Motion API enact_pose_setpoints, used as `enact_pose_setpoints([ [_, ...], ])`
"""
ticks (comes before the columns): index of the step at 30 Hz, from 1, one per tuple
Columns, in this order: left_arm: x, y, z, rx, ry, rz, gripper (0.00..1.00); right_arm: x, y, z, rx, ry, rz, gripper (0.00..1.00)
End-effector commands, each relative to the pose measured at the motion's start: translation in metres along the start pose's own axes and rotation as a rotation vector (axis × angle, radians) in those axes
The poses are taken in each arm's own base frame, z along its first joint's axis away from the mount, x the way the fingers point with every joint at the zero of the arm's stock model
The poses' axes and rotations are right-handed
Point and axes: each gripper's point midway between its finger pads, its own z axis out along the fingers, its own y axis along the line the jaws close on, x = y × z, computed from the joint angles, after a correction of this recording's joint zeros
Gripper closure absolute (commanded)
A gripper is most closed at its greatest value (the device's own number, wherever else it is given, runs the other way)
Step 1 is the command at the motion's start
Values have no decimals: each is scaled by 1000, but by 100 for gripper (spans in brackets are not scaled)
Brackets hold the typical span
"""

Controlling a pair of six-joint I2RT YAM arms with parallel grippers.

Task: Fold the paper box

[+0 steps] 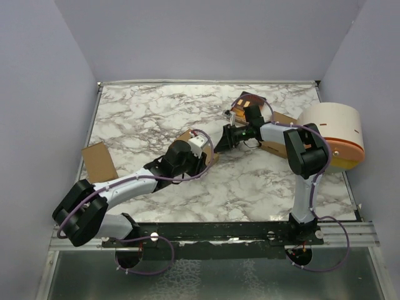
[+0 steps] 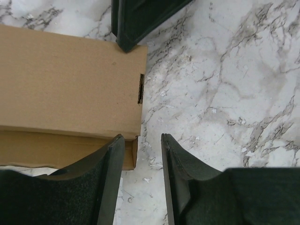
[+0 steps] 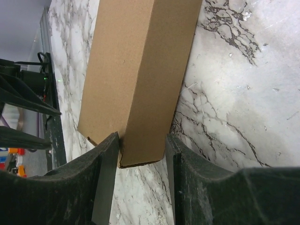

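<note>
The paper box point(image 1: 185, 134) lies mid-table as a tan closed-up shape, mostly hidden under my left wrist. In the left wrist view the paper box point(image 2: 70, 79) fills the left side. My left gripper point(image 2: 143, 136) stands open at its corner, with the box's edge and marble between the fingers; from above the left gripper point(image 1: 211, 156) sits at the box's near right end. In the right wrist view one narrow end of the paper box point(image 3: 136, 70) sits between the fingers. My right gripper point(image 3: 140, 137) is opening around it; from above the right gripper point(image 1: 220, 142) comes in from the right.
A flat cardboard piece point(image 1: 100, 161) lies at the table's left edge. Another cardboard piece point(image 1: 276, 120) sits under my right forearm. A dark reddish booklet point(image 1: 242, 103) lies behind the grippers. A round white drum point(image 1: 334, 134) with an orange band stands at the right edge.
</note>
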Motion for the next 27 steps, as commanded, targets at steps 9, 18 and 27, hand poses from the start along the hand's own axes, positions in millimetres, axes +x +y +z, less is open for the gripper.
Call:
enact_pose_setpoints([
  [9, -1, 60, -47, -130, -124, -453, 64, 18, -15, 7, 50, 49, 13, 56],
  [18, -7, 66, -58, -13, -334, -711, 31, 18, -16, 8, 50, 51, 13, 56],
  [27, 7, 67, -59, -12, -394, -1039, 12, 19, -16, 8, 48, 51, 15, 56],
])
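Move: The paper box lies under and ahead of the left hand: its middle is about 8 cm ahead, 4 cm left and 6 cm lower, with the near corner almost beneath the fingers. The right gripper, at the box's right side, is some 9 cm ahead of the left hand and 5 cm right; the dark book lies 26 cm ahead, 16 cm right. From the right hand the box's middle is about 8 cm left and 1 cm back, slightly lower. The left hand swings about 9 cm to the left, first rising some 3 cm and easing forward over the box's near corner, then dipping back down and lifting slightly again, to finish beside the long, open left side with no touch on the box to be seen. On the way the wrist turns about 30 degrees counter-clockwise and rolls its left side well down while the part-open fingers spread nearly wide; the right hand stays put with its fingers still on the box's right side. ##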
